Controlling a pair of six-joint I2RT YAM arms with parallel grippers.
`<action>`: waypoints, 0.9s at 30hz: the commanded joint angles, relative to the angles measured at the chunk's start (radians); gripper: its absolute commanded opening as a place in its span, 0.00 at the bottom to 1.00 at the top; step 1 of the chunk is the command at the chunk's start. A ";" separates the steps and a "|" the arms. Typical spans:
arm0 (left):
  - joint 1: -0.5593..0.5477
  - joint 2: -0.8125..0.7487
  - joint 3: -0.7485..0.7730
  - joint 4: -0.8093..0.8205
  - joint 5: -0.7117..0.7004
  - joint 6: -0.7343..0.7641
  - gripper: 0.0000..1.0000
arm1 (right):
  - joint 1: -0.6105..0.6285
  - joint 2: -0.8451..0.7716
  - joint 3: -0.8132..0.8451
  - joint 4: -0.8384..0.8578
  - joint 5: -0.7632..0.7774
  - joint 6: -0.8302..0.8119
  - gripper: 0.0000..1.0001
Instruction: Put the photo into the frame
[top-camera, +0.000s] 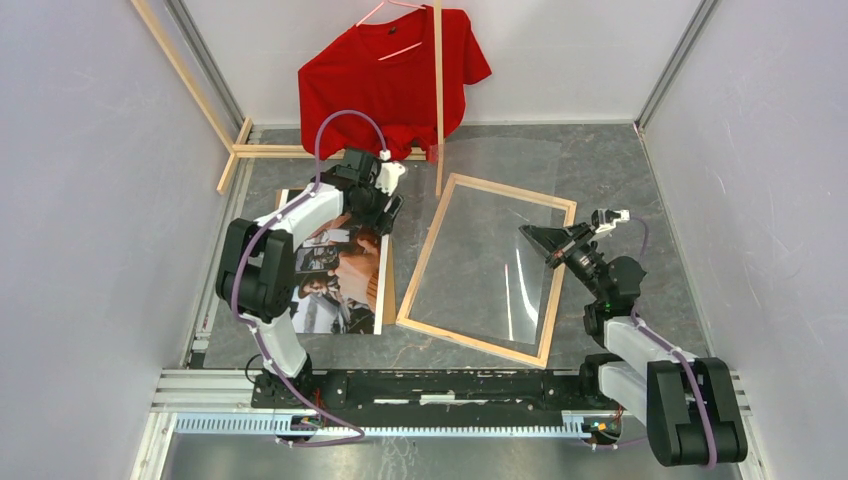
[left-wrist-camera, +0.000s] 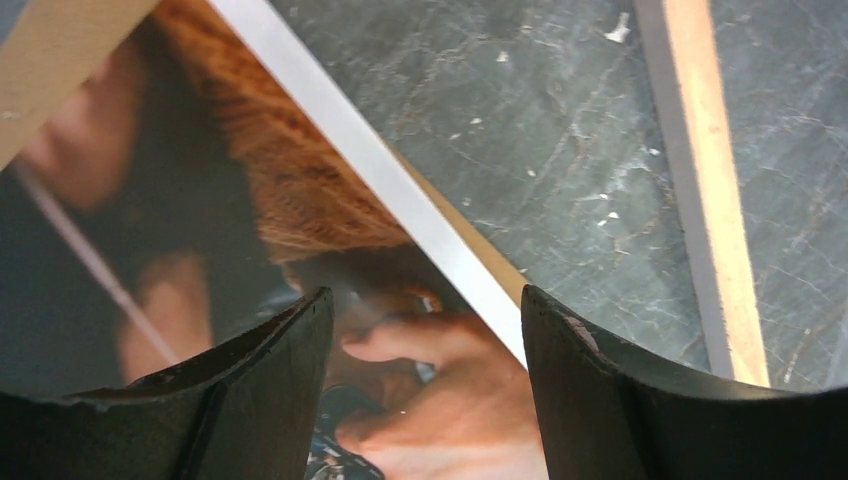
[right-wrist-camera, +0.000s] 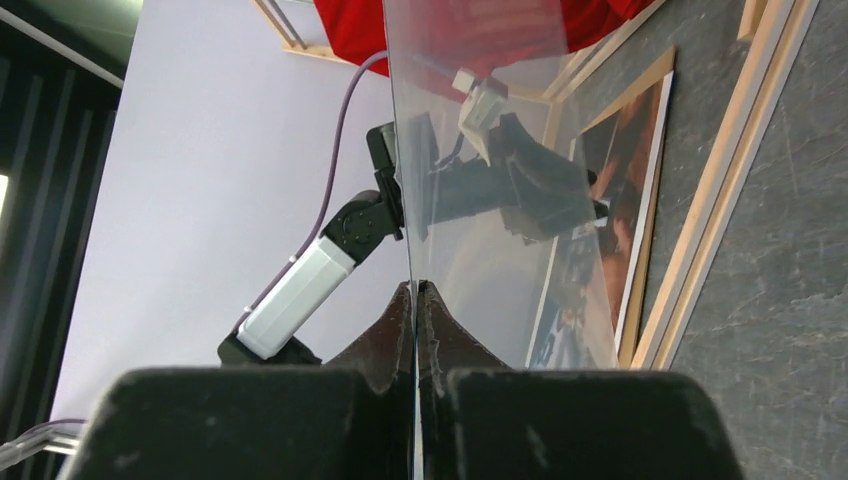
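Observation:
The photo (top-camera: 340, 270) lies face up on the table at the left, on a brown cardboard sheet (top-camera: 388, 292). My left gripper (top-camera: 388, 222) hovers open low over the photo's far right part; its fingers (left-wrist-camera: 590, 400) straddle the print's white border (left-wrist-camera: 400, 200) without gripping it. The frame (top-camera: 492, 345) lies flat in the middle, pale wood face up. Over it, tilted up on one edge, is a clear pane (top-camera: 495, 200), and my right gripper (top-camera: 550, 255) is shut on that pane's right edge. In the right wrist view the pane (right-wrist-camera: 480, 150) rises from the closed fingertips (right-wrist-camera: 400, 320).
A red T-shirt (top-camera: 390, 75) hangs on a wooden clothes rack at the back, one pole (top-camera: 438, 100) coming down near the frame's far corner. The rack's base bars (top-camera: 270, 152) lie at the back left. Grey walls close in both sides.

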 joint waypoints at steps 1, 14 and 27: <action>0.028 -0.023 0.046 0.026 -0.038 -0.030 0.75 | 0.023 0.000 0.008 0.061 0.041 0.025 0.00; 0.025 -0.037 -0.022 0.036 -0.001 -0.026 0.74 | 0.021 0.185 -0.041 0.013 0.094 -0.065 0.00; 0.017 -0.057 -0.043 0.030 0.029 -0.014 0.74 | -0.009 0.240 0.000 -0.191 0.138 -0.152 0.00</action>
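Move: The wooden frame's middle lies about 6 cm left of the right hand, 1 cm ahead and some 22 cm below; this hand already holds the clear sheet. From the same hand, the photo's middle is roughly 38 cm left and 1 cm ahead, and the exposed right edge of the cardboard under it about 27 cm left and 1 cm ahead. From the left hand, the frame's middle is some 22 cm right, 7 cm back and 6 cm below. The right hand, its fingers still shut on the right-hand part of the clear sheet, sinks by some 10 cm towards the wooden frame, easing only slightly forward. As it goes down, the wrist tips the fingers from just above level to slightly downward, about 20 degrees, bringing the raised sheet down over the frame's opening. ##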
